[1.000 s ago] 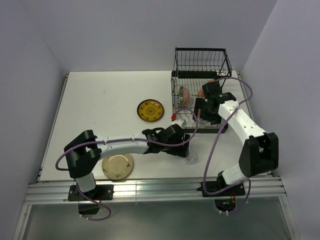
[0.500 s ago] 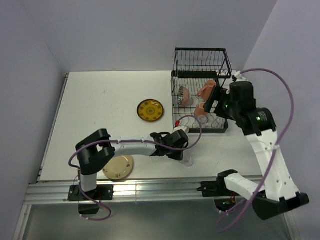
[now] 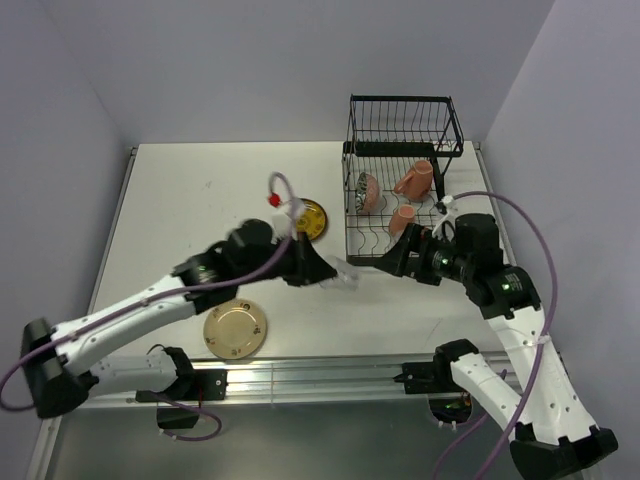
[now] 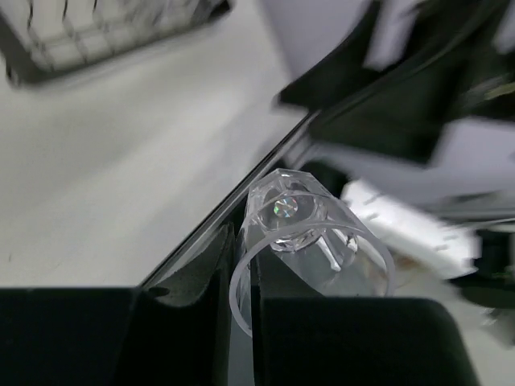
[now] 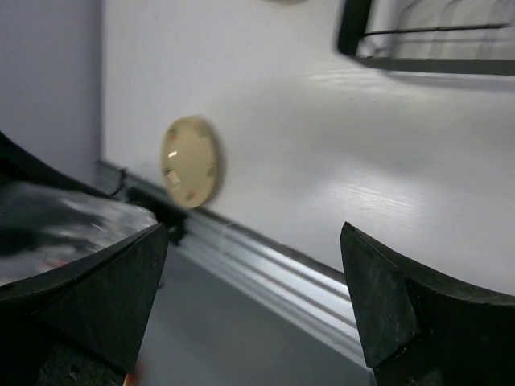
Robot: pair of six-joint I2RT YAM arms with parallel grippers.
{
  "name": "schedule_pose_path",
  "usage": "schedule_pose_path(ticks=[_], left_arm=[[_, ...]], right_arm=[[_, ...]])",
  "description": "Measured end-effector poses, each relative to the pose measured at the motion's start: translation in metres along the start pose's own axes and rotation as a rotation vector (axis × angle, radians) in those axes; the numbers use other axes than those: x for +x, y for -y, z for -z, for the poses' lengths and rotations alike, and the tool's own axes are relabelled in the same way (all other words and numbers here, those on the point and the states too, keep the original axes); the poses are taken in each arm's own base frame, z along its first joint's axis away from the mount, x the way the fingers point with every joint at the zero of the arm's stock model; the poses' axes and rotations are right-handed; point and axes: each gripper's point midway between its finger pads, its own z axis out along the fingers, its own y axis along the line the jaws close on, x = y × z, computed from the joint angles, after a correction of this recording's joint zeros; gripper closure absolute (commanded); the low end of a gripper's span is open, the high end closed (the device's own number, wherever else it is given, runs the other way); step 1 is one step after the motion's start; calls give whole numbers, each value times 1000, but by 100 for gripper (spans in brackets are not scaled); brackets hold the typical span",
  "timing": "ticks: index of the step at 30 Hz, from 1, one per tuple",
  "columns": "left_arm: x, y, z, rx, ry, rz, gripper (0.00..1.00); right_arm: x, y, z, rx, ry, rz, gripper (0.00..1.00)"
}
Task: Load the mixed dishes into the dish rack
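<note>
My left gripper (image 3: 325,272) is shut on the rim of a small clear glass (image 3: 346,278), held above the table just left of the dish rack (image 3: 452,148). In the left wrist view the glass (image 4: 310,229) lies sideways with its wall pinched between the fingers (image 4: 193,269). My right gripper (image 3: 388,264) stands open and holds nothing at the rack's front edge, facing the glass. In the rack are two orange-and-white mugs (image 3: 415,178) (image 3: 402,218) and a dark patterned bowl (image 3: 368,190). My left arm partly covers the yellow plate (image 3: 311,217). The tan plate (image 3: 236,328) lies near the front.
The right wrist view has the tan plate (image 5: 189,161), the metal rail (image 5: 273,277) along the table's near edge and a corner of the rack (image 5: 426,40). Walls close in the table on the left, at the back and on the right.
My left gripper closed on the glass near the front edge, lifted it and carried it back toward the rack. My right arm drew out of the rack and rose to its front edge.
</note>
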Motion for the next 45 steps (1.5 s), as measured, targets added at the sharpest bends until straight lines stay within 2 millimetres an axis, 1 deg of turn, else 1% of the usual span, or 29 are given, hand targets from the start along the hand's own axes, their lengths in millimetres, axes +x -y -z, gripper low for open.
schedule_pose_path(ticks=[1,2,3,4,6,8,10,13,15,18,20,24,30,35,38,40,41,42,43,44,45], left_arm=[[-13,6,12,48,36,20,100],[-32,12,27,111,89,42,100],[-44,17,37,161,123,60,100],[-50,22,45,216,138,73,100],[-48,34,53,326,118,98,100],[-40,39,54,397,73,129,100],[-31,41,53,455,29,166,100],[-23,42,52,518,-16,221,100],[-22,45,52,558,-31,248,100],[-27,56,56,628,-34,269,100],[-31,63,59,669,-28,270,100],[-36,72,65,720,-22,276,100],[-38,73,65,728,-17,276,100],[-38,72,62,726,-20,282,100],[-41,70,56,723,-25,299,100],[-42,69,51,718,-29,308,100],[-43,69,51,717,-30,311,100],[-43,69,50,717,-31,315,100],[-43,69,51,718,-30,315,100],[-44,70,51,721,-30,317,100],[-45,72,53,727,-29,316,100]], right_arm=[[9,-3,-5,-44,-31,-15,4],[15,-8,-11,-96,-53,-30,4],[20,-12,-14,-136,-70,-50,4],[23,-17,-16,-182,-82,-67,4],[25,-32,-17,-284,-94,-96,4],[22,-49,-13,-382,-89,-111,2],[15,-68,-3,-477,-73,-120,2],[3,-95,15,-612,-37,-126,2],[-2,-108,26,-689,-23,-129,2],[-4,-123,39,-772,-28,-135,2],[-4,-129,43,-796,-33,-130,2],[2,-133,43,-808,-67,-133,2],[10,-143,45,-838,-102,-131,2],[14,-149,46,-845,-116,-131,4],[15,-152,47,-850,-118,-128,11],[16,-154,48,-852,-118,-128,17],[16,-154,48,-851,-118,-129,26],[16,-154,48,-851,-116,-128,31],[15,-155,49,-851,-113,-131,42],[14,-156,49,-850,-107,-129,51],[13,-156,48,-847,-106,-134,63]])
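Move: My left hand already holds the clear glass by its rim. The glass's middle is about 4 cm to the right of that hand, 1 cm ahead and 2 cm lower, and my empty, open right gripper is some 14 cm to the right and 4 cm ahead. From my right hand the glass is roughly 10 cm left, 3 cm back and 2 cm below. The rack's front edge lies about 7 cm ahead of this hand, 2 cm left and 22 cm down; the nearer orange mug stands 11 cm beyond that edge. I bring both hands together in the air for a handover. My left keeps its pinch on the rim, lifts about 10 cm and tilts some 40 degrees until the glass's base points level to the right. My right rises about 11 cm and swings 10 cm left and 6 cm back, fingers turning to point left; once they straddle the base, they start closing on it, reaching about half open. ##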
